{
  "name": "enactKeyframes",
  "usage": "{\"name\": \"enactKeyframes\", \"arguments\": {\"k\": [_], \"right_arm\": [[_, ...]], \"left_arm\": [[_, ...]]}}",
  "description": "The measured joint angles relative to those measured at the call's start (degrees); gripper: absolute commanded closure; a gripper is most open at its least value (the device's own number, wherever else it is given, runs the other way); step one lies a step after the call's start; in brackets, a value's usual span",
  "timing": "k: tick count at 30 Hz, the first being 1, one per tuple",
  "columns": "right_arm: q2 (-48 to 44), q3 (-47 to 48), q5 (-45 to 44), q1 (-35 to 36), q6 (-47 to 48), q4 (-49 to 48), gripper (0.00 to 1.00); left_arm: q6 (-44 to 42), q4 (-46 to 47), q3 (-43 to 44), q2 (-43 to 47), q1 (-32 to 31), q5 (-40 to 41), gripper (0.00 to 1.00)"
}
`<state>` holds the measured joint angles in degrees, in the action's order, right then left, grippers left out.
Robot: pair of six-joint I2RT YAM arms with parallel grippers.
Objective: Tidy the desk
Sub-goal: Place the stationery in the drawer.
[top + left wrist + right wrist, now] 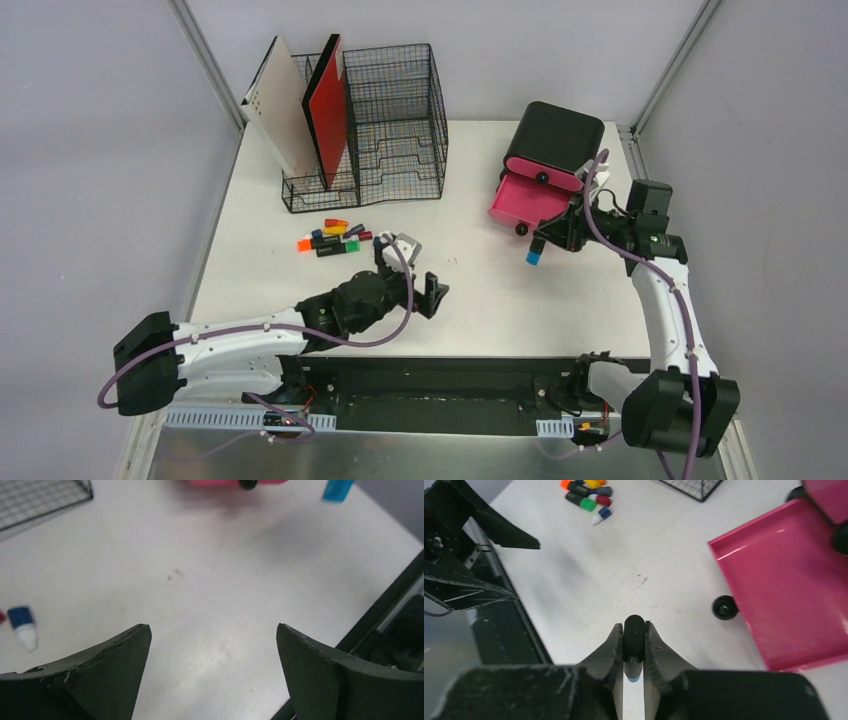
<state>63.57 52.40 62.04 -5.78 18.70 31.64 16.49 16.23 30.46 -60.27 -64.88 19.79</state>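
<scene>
The desk [500, 300] is a white tabletop. My left gripper [412, 272] hovers open over its middle, and the left wrist view shows only bare desk [210, 580] between the spread fingers of the left gripper [212, 630]. My right gripper [545, 240] is shut on a black marker with a blue end [533, 258], held just in front of an open pink drawer [530, 200]. In the right wrist view the marker [634, 635] is pinched between the tips of the right gripper [633, 625], left of the pink drawer [784, 580].
A black box [555, 140] holds the pink drawer, whose black knob [521, 229] faces the desk. A wire-mesh organizer [395, 120] at the back holds a red folder [328, 110] and a white board [285, 105]. Several loose markers [335, 237] lie before it.
</scene>
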Motion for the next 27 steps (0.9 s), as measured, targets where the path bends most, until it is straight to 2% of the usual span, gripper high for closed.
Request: {"name": "enactKeyframes", "arguments": {"k": [7,11,18,22,24,27], "right_arm": [[-4.9,1.3,-10.9,-0.4,5.0,-1.0,1.0],[-2.1,6.6,-18.9,2.3,8.4,-0.9,1.0],[7.2,14.7,-34.3,11.0,14.4,-1.7,0.94],[13.3,18.1,-42.3,13.9,17.1,-1.3,0.81],[16.0,19.5,-45.7,14.8,18.1,-0.7,0.67],[19.0,20.9,-49.9,16.0,19.3,-0.3,0.54]], "left_arm": [[2.2,-7.8,-11.5,9.4,0.0,8.2,0.01],[3.6,-8.9,-13.0,10.0,0.0,11.1,0.01],[5.6,-8.9,-13.0,7.2,0.0,14.5,0.01],[6.6,-9.1,-12.9,5.3,0.0,15.2,0.01],[6.7,-9.1,-12.9,5.0,0.0,15.7,0.01],[6.9,-9.2,-12.9,5.0,0.0,16.1,0.01]]}}
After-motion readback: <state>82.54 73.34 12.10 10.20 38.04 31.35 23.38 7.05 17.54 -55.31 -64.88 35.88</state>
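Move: The open drawer that the right hand is taking its black-and-blue marker to has its middle about 12 cm ahead of that hand, 2 cm to the left and 12 cm lower. Its black knob is only some 4 cm ahead and 4 cm left, and the black drawer box stands behind, about 23 cm ahead and 4 cm right. For the empty left hand, the small blue-capped marker lies about 11 cm ahead, 13 cm left and 16 cm below, with the green-capped marker 8 cm farther left, level with it. The right hand carries the marker, still pinched, a little to the right and then forward over the knob end of the open drawer, some 13 cm in all, arching up about 4 cm and sinking again while the wrist turns nearly 50 degrees to tip the fingers down, and at the very end its fingers begin to part around the marker. Meanwhile the left hand, wide open, swings about 9 cm left and sinks about 10 cm towards the loose markers, quickly at first and then easing, its wrist turning some 20 degrees, mainly counter-clockwise, without touching any of them. ##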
